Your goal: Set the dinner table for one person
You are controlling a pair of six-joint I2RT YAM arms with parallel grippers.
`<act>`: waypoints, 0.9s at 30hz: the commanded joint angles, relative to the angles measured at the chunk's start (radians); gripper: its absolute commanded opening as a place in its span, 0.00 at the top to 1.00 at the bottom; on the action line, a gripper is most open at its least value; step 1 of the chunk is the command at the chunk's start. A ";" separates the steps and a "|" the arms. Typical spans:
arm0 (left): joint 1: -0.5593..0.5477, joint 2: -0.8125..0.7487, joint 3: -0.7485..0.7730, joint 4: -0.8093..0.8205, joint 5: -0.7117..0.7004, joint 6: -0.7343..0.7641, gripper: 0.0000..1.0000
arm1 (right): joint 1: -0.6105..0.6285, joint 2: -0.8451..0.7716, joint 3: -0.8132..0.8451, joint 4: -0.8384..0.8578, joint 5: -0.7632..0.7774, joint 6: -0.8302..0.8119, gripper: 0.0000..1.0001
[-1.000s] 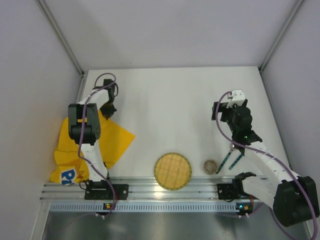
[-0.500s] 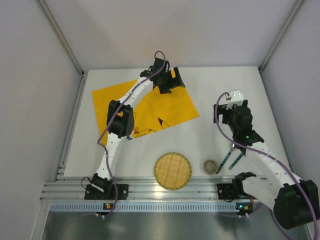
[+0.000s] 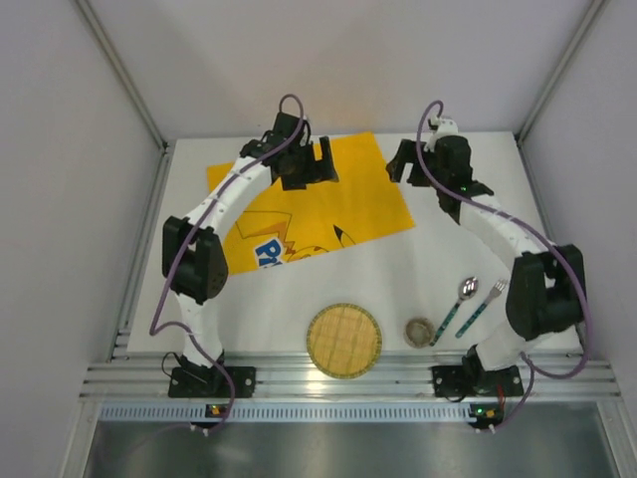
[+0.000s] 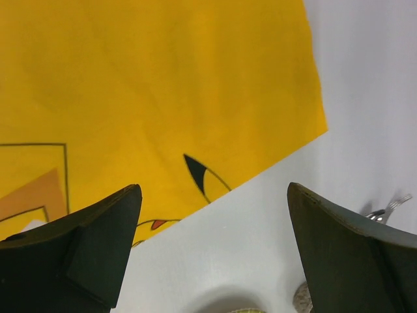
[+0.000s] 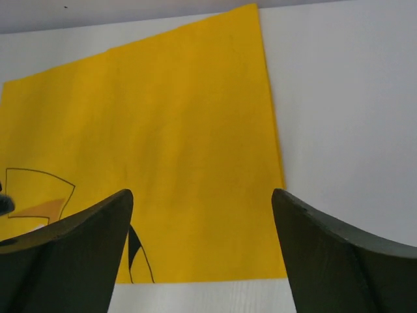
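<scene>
The dinner table (image 3: 328, 284) is a white worktop. A yellow-orange cartoon-printed mat (image 3: 318, 204) lies flat on its far middle. My left gripper (image 3: 317, 159) hovers over the mat's far edge, open and holding nothing. In the left wrist view the open left gripper (image 4: 213, 190) frames the mat (image 4: 156, 91) and bare table (image 4: 260, 228). My right gripper (image 3: 400, 159) is open and empty by the mat's far right corner. The right wrist view looks between the right gripper's (image 5: 202, 193) spread fingers onto the mat (image 5: 169, 130).
Near the front rail sit a round woven plate (image 3: 344, 340) and a small round cup (image 3: 419, 332). A spoon (image 3: 458, 304) and a fork (image 3: 483, 304) lie just right of them. An aluminium rail (image 3: 328, 378) runs along the front; grey walls enclose the other sides.
The mat went from crumpled at the left edge to spread flat at the back. My left gripper has opened and let it go. The right arm swung up to the mat's far right corner.
</scene>
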 commanded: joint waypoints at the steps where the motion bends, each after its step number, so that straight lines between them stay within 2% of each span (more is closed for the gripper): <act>1: 0.026 -0.139 -0.168 -0.108 -0.142 0.073 0.02 | -0.006 0.194 0.220 -0.108 -0.112 0.085 0.17; 3: 0.040 -0.192 -0.229 -0.113 -0.186 0.075 0.01 | -0.034 0.326 0.303 -0.150 -0.168 0.143 0.33; 4: 0.047 -0.241 -0.288 -0.116 -0.192 0.073 0.02 | -0.043 0.368 0.378 -0.192 -0.227 0.166 0.53; 7: 0.078 -0.311 -0.393 -0.114 -0.209 0.056 0.02 | -0.069 0.498 0.469 -0.271 -0.313 0.240 0.81; 8: 0.086 -0.356 -0.415 -0.120 -0.209 0.055 0.02 | -0.071 0.522 0.480 -0.288 -0.317 0.255 0.85; 11: 0.109 -0.425 -0.492 -0.127 -0.250 0.061 0.02 | -0.072 0.571 0.486 -0.331 -0.295 0.248 0.92; 15: 0.156 -0.494 -0.589 -0.114 -0.260 0.052 0.02 | -0.072 0.576 0.434 -0.355 -0.269 0.245 0.95; 22: 0.172 -0.569 -0.711 -0.079 -0.261 0.039 0.01 | -0.077 0.476 0.241 -0.427 -0.205 0.208 0.98; 27: 0.172 -0.566 -0.724 -0.068 -0.237 0.032 0.02 | -0.101 0.384 0.076 -0.477 -0.160 0.202 0.98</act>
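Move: The yellow placemat's near-right corner lies some 20 cm below the right gripper, about 3 cm back and 3 cm to the right. From the same gripper, the spoon is roughly 24 cm back and 12 cm right, and the small bowl 30 cm back and 3 cm right. For the left gripper, the placemat's near-left corner is about 17 cm back, 24 cm left and 17 cm down; the woven plate is 34 cm back and 6 cm right. Swing the right gripper briefly forward while shutting its fingers, then plunge about 19 cm onto the placemat by its near-right corner, tipping the fingers some 45 degrees further down and drawing back low over the cloth with the closed tips resting on it. Meanwhile bring the open left gripper left and back, sinking slightly, towards the near-left corner. ##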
